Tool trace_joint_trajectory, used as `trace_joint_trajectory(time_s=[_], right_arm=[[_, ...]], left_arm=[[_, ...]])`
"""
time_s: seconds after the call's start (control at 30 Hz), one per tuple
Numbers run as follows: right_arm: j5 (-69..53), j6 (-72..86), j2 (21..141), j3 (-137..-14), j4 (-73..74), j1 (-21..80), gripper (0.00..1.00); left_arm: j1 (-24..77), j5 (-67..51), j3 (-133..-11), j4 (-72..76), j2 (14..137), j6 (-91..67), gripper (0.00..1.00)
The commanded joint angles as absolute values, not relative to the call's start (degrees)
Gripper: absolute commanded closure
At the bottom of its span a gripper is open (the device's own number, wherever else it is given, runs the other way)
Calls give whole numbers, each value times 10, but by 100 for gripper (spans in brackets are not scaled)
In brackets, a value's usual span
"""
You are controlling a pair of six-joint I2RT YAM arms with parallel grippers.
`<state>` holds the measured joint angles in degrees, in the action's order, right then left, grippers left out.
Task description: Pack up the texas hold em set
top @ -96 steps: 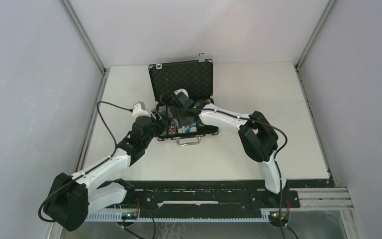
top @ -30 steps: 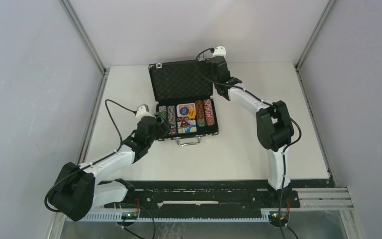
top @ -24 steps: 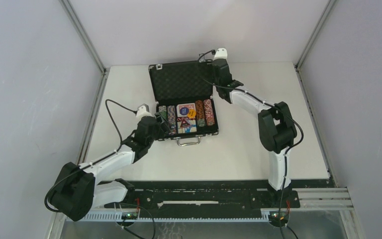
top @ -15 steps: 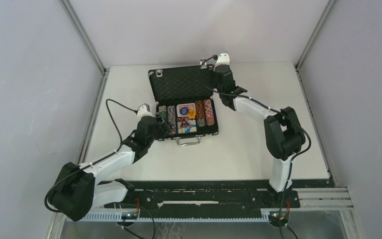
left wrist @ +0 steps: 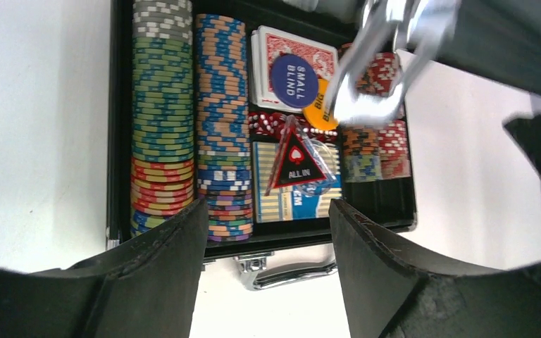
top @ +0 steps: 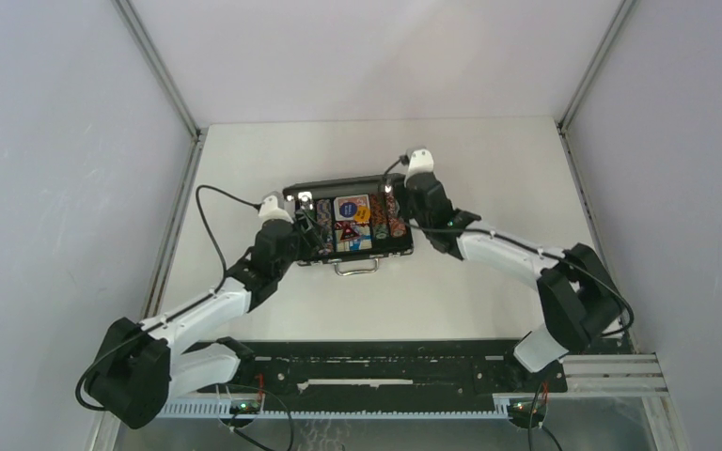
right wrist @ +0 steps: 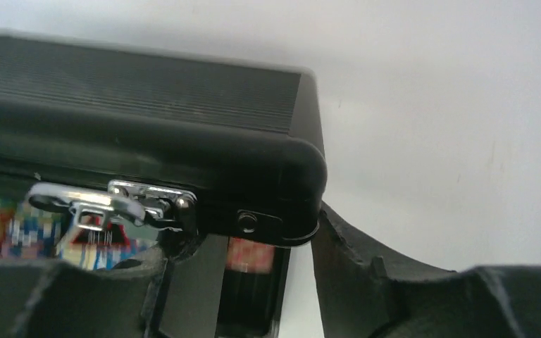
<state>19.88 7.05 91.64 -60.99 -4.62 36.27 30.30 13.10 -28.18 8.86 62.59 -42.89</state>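
Note:
The black briefcase [top: 357, 254] of the texas hold em set lies at mid-table, its lid [top: 338, 185] tipped far down over the base. In the left wrist view, chip stacks [left wrist: 160, 120], a red deck [left wrist: 271, 53], a blue deck [left wrist: 282, 193], a "small blind" token [left wrist: 294, 79] and an "all in" triangle [left wrist: 297, 162] fill the tray. My left gripper [left wrist: 268, 211] hovers open over the front left, above the handle [left wrist: 296, 271]. My right gripper [right wrist: 243, 239] is open, its jaws straddling the lid's [right wrist: 148, 91] right corner beside a silver latch [right wrist: 113, 201].
White table [top: 451, 150] bounded by grey walls and metal corner posts. A black rail [top: 385, 362] with the arm bases runs along the near edge. The left arm's cable [top: 209, 230] loops above the table at the left.
The lid has swung from upright down toward the base, the right gripper travelling with it toward me. The right jaws are opening. The left arm has barely moved.

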Motion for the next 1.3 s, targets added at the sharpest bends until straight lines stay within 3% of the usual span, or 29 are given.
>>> trace_joint_trajectory(time_s=[0.0,0.13,0.27,0.47,0.77,0.93,1.03,1.1,1.27], right_arm=[[197,101,839,-528,-80,372,46],[190,109,805,-485,-88,372,46],[187,108,785,-463,-98,370,47],[170,99,786,-462,-112,359,49],[148,115,799,-462,-125,352,50],[155,116,807,-461,-116,352,51],[155,116,806,-452,-122,352,51],[154,115,803,-446,-123,352,51],[150,113,793,-440,-116,352,51]], left_arm=[[295,177,-315,83,667,-412,31],[233,122,-313,112,719,-422,31],[243,105,-283,160,662,-409,32],[250,91,-270,177,605,-399,43],[257,99,-290,155,606,-392,44],[258,122,-310,128,620,-393,62],[258,135,-330,100,641,-389,87],[259,135,-335,94,651,-389,97],[287,158,-356,41,637,-388,100]])
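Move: The lid's left latch hangs in front of my open left hand, some 4 cm ahead, about level sideways and 6 cm above. From that hand the ALL IN triangle sits about 4 cm ahead, 8 cm right and 8 cm down, and the case handle some 4 cm back, 10 cm right and 8 cm down. From my right hand, at the lid's right corner, the left latch is about 24 cm left, 5 cm back and 2 cm up, the right latch 6 cm left, 3 cm back and 2 cm up. I dip my left hand about 4 cm, easing forward and left, then bring it up some 7 cm and back right to the lid's left latch, close its fingers to pinch the latch, and lift slightly farther, edging forward. Meanwhile I draw my half-open right hand back about 5 cm, down and to the right, off the lid's right corner. ##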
